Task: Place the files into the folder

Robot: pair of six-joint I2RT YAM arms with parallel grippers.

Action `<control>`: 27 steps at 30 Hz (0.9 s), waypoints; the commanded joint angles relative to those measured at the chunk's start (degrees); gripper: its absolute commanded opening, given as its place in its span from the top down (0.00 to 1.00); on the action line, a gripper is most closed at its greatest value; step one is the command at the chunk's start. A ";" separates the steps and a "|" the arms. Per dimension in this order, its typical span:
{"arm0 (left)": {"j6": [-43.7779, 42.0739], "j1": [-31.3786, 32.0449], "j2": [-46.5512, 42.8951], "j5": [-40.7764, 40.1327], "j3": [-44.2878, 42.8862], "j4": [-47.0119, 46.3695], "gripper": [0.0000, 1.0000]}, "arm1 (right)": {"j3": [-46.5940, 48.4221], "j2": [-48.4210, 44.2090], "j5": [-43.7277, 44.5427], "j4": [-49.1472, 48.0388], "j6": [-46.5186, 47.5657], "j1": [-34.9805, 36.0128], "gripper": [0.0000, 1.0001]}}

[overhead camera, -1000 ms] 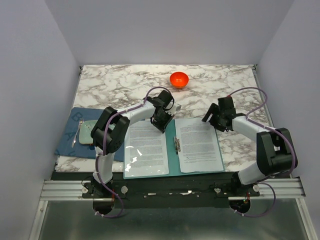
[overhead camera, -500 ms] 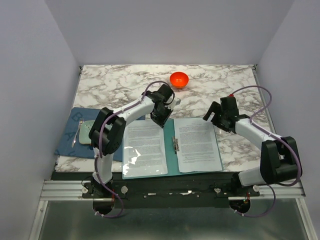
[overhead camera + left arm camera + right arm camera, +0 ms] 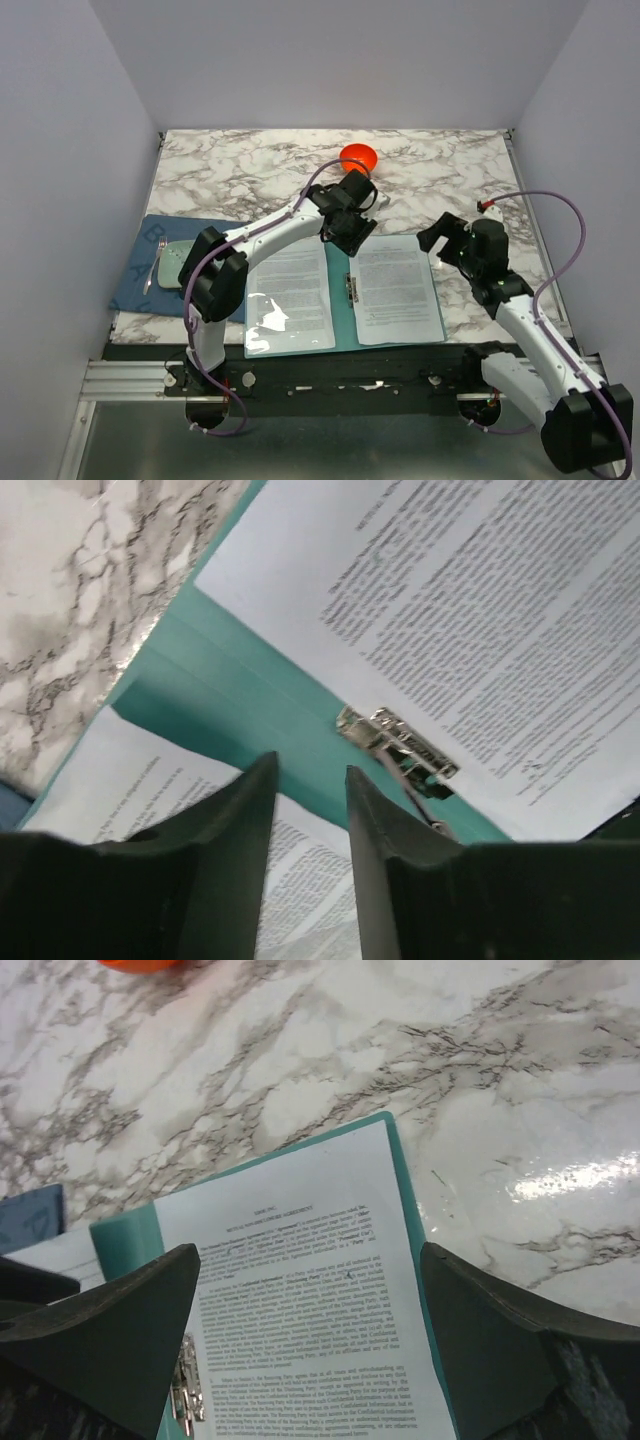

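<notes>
The teal folder (image 3: pixel 340 312) lies open flat near the table's front edge. The files (image 3: pixel 398 290), white printed sheets, lie on its right half. Another printed sheet (image 3: pixel 290 295) lies under the clear sleeve on its left half. A metal clip (image 3: pixel 352 290) sits on the spine. My left gripper (image 3: pixel 354 234) hovers over the far end of the spine, jaws a little apart and empty (image 3: pixel 310 770); below it are the teal spine (image 3: pixel 230 710) and the clip (image 3: pixel 400 745). My right gripper (image 3: pixel 436 240) is wide open and empty (image 3: pixel 307 1260) above the files' far edge (image 3: pixel 320 1320).
An orange bowl (image 3: pixel 358 158) stands at the back centre, just behind my left wrist. A dark blue mat (image 3: pixel 150 290) with a pale green tray (image 3: pixel 177 264) and a utensil (image 3: pixel 151 268) lies at the left. Grey walls close in three sides.
My left gripper has moved right, from the left sheet's far corner to over the spine. My right arm has swung back and right, its gripper staying near the files' far right corner.
</notes>
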State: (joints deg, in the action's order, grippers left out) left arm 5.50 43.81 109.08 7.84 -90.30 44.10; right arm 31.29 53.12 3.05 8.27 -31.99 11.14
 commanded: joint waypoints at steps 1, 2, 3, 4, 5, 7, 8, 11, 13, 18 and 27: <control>-0.31 3.21 -0.10 -6.34 -7.33 2.39 0.40 | -4.56 -7.67 -6.82 -5.89 3.60 -0.24 0.00; 0.21 3.04 1.65 -7.30 -8.48 3.62 0.34 | -5.09 -8.90 -8.66 -6.42 3.51 -0.15 0.00; 0.91 2.51 3.06 -7.05 -9.62 5.11 0.34 | -5.79 -11.09 -9.37 -6.95 3.60 -0.15 0.00; 1.18 0.85 4.20 -2.87 -10.33 6.43 0.35 | -6.23 -12.07 -10.07 -7.74 3.34 -0.06 0.00; 0.92 0.66 3.26 -2.30 -8.94 5.74 0.39 | -6.94 -13.04 -11.65 -7.83 3.42 -0.15 0.00; -0.13 1.18 -0.34 -3.17 -7.18 3.03 0.28 | -7.03 -16.01 -13.06 -7.75 3.33 -0.06 0.00; -0.48 1.54 -4.88 -5.00 -6.21 0.14 0.15 | -7.55 -17.25 -14.81 -9.49 3.42 -0.06 0.00; 1.17 2.16 -10.28 -11.57 -0.34 -6.10 0.01 | -9.40 -21.30 -16.84 -13.01 1.15 -0.06 0.00; 1.71 1.63 -7.15 -10.13 -2.05 -2.99 0.01 | -11.59 -23.06 -18.07 -16.51 -1.05 -0.06 0.00; 5.05 1.89 -0.78 -7.92 -7.45 4.26 0.01 | -13.36 -22.54 -22.20 -19.70 -5.19 -0.15 0.00; 10.93 2.77 5.09 -8.88 -4.01 0.47 0.01 | -14.06 -19.37 -28.10 -22.33 -0.98 1.42 0.32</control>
State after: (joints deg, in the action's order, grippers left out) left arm 12.16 45.60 109.62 0.73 -93.97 45.39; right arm 18.20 34.96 -22.13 -11.16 -35.07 11.18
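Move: The folder's metal clip lies about 9 cm back from the right hand, some 18 cm to its left and 11 cm below it. From the left hand the clip is roughly 8 cm back, 3 cm to the right and 8 cm lower. On either side of the clip, nearly level with it, lie the right file, centred some 11 cm to its right, and the left file, about 15 cm to its left and 2 cm nearer the bases. Leftward, upward and back goes the empty right hand, above the right file and closer in level distance to the clip, about 7 cm left and nearly 8 cm up before sinking slightly. It swings counter-clockwise, rolls left side up and tips its fingers some 20 degrees towards level, then starts narrowing them. The left hand opens wide, sways right and back, rises some 6 cm and sinks most of the way again. ##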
